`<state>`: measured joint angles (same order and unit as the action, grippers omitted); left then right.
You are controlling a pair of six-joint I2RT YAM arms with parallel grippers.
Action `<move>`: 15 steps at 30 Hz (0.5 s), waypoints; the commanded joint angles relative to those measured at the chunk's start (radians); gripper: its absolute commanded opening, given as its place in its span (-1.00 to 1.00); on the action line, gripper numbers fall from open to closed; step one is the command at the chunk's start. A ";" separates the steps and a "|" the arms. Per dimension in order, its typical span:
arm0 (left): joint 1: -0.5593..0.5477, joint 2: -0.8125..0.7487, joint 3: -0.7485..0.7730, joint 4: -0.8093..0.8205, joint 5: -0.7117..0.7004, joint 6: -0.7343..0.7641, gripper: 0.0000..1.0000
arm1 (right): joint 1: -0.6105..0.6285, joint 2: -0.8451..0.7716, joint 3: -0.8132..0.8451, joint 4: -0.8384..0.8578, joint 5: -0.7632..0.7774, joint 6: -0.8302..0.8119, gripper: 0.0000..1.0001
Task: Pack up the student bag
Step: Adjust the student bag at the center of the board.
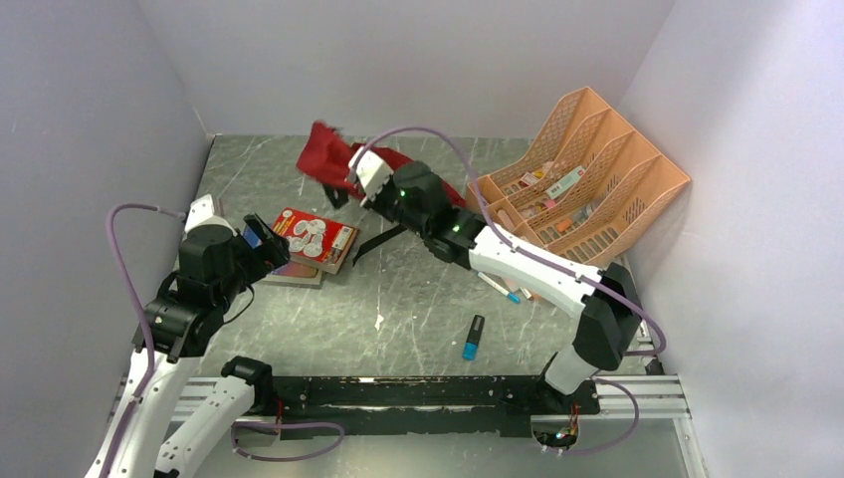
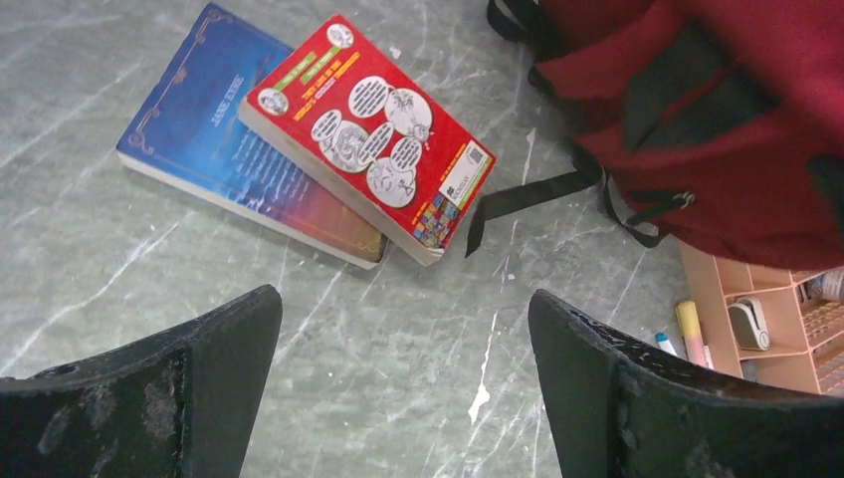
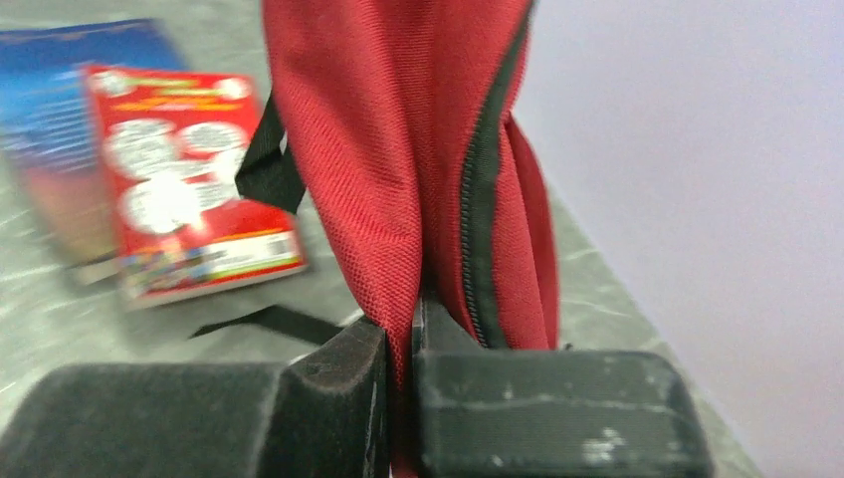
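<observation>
The student bag (image 1: 328,154) is a dark-red backpack at the back of the table, partly hidden by my right arm. My right gripper (image 1: 350,184) is shut on a fold of its red fabric (image 3: 398,199), beside the black zipper (image 3: 485,199), and the fabric rises up from the jaws. A red paperback (image 1: 316,239) lies on a blue book (image 2: 199,139) at centre left. My left gripper (image 2: 403,329) hovers open above bare table just in front of the books, nothing between its fingers. A black strap (image 2: 527,194) trails from the bag toward the red book.
A peach mesh desk organiser (image 1: 587,174) with small stationery stands at the back right. A blue marker (image 1: 473,337) and pens (image 1: 503,287) lie on the grey marble table near the right arm. White walls close in on three sides.
</observation>
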<state>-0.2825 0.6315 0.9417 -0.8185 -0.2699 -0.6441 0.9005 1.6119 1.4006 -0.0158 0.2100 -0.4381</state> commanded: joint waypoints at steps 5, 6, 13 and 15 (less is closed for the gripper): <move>0.011 -0.034 0.068 -0.073 -0.103 -0.098 0.96 | 0.134 -0.094 -0.188 -0.041 -0.256 0.206 -0.72; 0.010 -0.043 0.065 -0.072 -0.110 -0.100 0.96 | 0.147 -0.099 -0.212 -0.041 -0.269 0.223 -0.70; 0.011 -0.058 0.029 -0.051 -0.091 -0.087 0.96 | 0.209 -0.121 -0.357 -0.039 -0.382 0.322 -0.09; 0.011 -0.047 0.021 -0.039 -0.076 -0.064 0.96 | 0.211 -0.142 -0.362 -0.044 -0.441 0.356 0.03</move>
<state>-0.2825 0.5720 0.9779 -0.8688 -0.3542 -0.7296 1.1027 1.5356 1.0420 -0.0895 -0.1116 -0.1711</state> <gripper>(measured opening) 0.979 0.470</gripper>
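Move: The right hand, already pinching the student bag, has the board's centre about 9 cm back towards the base, level sideways and some 26 cm below. The bag's middle is some 3 cm ahead, 5 cm right and 14 cm below. The red book lies about 5 cm back, 18 cm left and 26 cm below. From the idle left hand, the board's centre is about 5 cm ahead, 26 cm right and 22 cm down. Right hand sweeps the bag back about 17 cm and down 15, tipping downward, fingers opening halfway to release it. ##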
